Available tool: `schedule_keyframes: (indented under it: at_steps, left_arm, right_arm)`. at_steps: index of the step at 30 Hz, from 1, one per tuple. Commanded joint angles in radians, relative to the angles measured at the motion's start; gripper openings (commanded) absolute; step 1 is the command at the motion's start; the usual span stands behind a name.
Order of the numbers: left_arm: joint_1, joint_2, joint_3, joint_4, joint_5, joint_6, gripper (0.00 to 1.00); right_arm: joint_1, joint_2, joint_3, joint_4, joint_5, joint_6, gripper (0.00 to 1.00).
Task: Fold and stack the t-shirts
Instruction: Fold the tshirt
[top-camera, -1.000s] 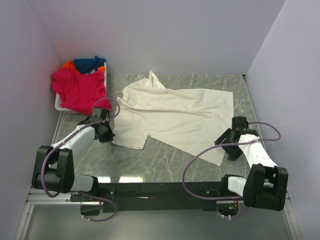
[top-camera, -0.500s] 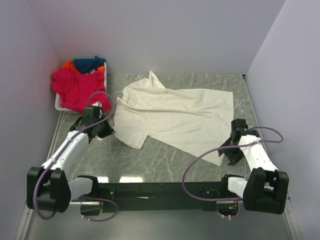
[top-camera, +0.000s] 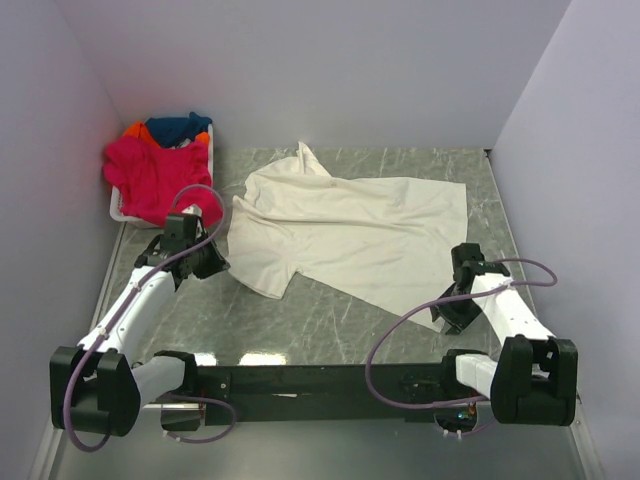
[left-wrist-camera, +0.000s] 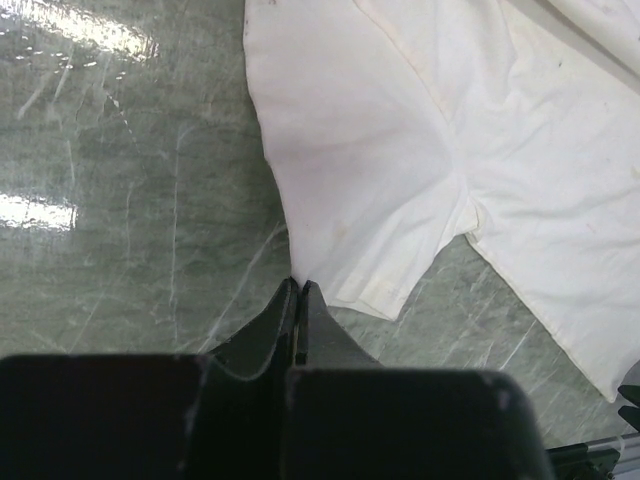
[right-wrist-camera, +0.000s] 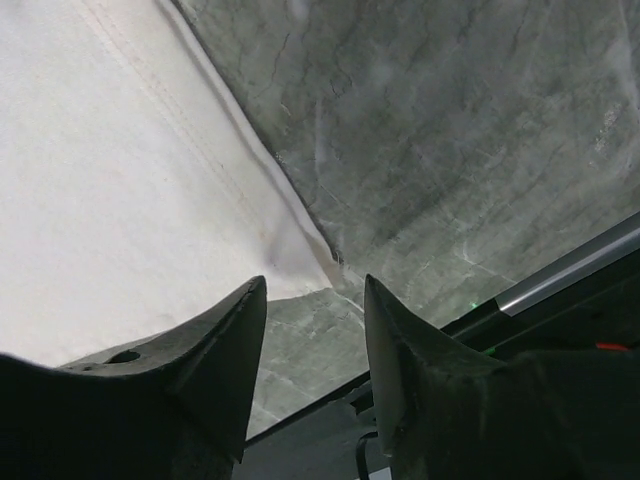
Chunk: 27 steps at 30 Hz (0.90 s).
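Note:
The large cream t-shirt (top-camera: 350, 225) lies spread on the table, wrinkled, with one sleeve pointing to the near left. My left gripper (top-camera: 213, 263) is at that sleeve's left edge. In the left wrist view its jaws (left-wrist-camera: 299, 286) are shut on the cloth edge (left-wrist-camera: 380, 170). My right gripper (top-camera: 452, 303) hovers over the shirt's near right corner; in the right wrist view it (right-wrist-camera: 315, 285) is open with the hem corner (right-wrist-camera: 300, 255) between the fingertips. The pink t-shirt (top-camera: 155, 180), dark blue t-shirt (top-camera: 178, 127) and orange t-shirt (top-camera: 133, 130) are piled in the basket.
The white plastic basket (top-camera: 118, 212) stands at the far left against the left wall. Walls close in the table on the left, back and right. The black base rail (top-camera: 320, 378) runs along the near edge. Grey marble table surface (top-camera: 330, 310) shows in front of the shirt.
My right gripper has moved nearer, to the shirt's near right corner. My left arm has raised its gripper, lifting the sleeve edge.

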Motion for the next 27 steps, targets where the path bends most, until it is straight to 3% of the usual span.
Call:
schedule_keyframes:
  at_steps: [1, 9, 11, 13, 17, 19, 27]
  left_arm:
    - [0.004, -0.033, 0.047, -0.017, 0.015, -0.011, 0.0]
    - [0.004, -0.042, 0.065, -0.035, 0.015, -0.012, 0.0]
    - [0.004, -0.047, 0.068, -0.038, 0.018, -0.014, 0.0]
    - [0.004, -0.053, 0.071, -0.044, 0.016, -0.014, 0.0]
    - [0.005, -0.061, 0.082, -0.063, 0.019, -0.017, 0.0]
    - [0.005, -0.073, 0.087, -0.075, 0.019, -0.023, 0.0]
    - [0.013, -0.186, 0.113, -0.225, 0.005, -0.074, 0.0]
  right_arm:
    - [0.015, 0.023, 0.0, 0.025, 0.011, 0.016, 0.5]
    - [0.081, 0.054, -0.015, 0.047, 0.014, 0.041, 0.47]
    - [0.089, 0.06, -0.017, 0.048, 0.022, 0.045, 0.42]
    - [0.103, 0.072, -0.017, 0.054, 0.021, 0.047, 0.35]
    - [0.135, 0.092, -0.006, 0.047, 0.028, 0.044, 0.08]
    - [0.159, 0.097, 0.015, 0.022, 0.031, 0.038, 0.0]
    - [0.268, 0.077, 0.104, -0.122, 0.028, 0.036, 0.0]
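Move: The t-shirt's near hem corner lies just under the half-open right fingers, about 2 cm to their left, 1 cm back and 2 cm below. From that hand the far hem corner is some 29 cm ahead and 4 cm to the right, and the armpit notch roughly 10 cm ahead and 31 cm left. The left hand already holds the raised sleeve end; the near hem corner is about 44 cm to its right, 13 cm back, 10 cm lower. Right hand dips leftward, about 3 cm overall, pinching the near hem corner, while the left raises its sleeve. ##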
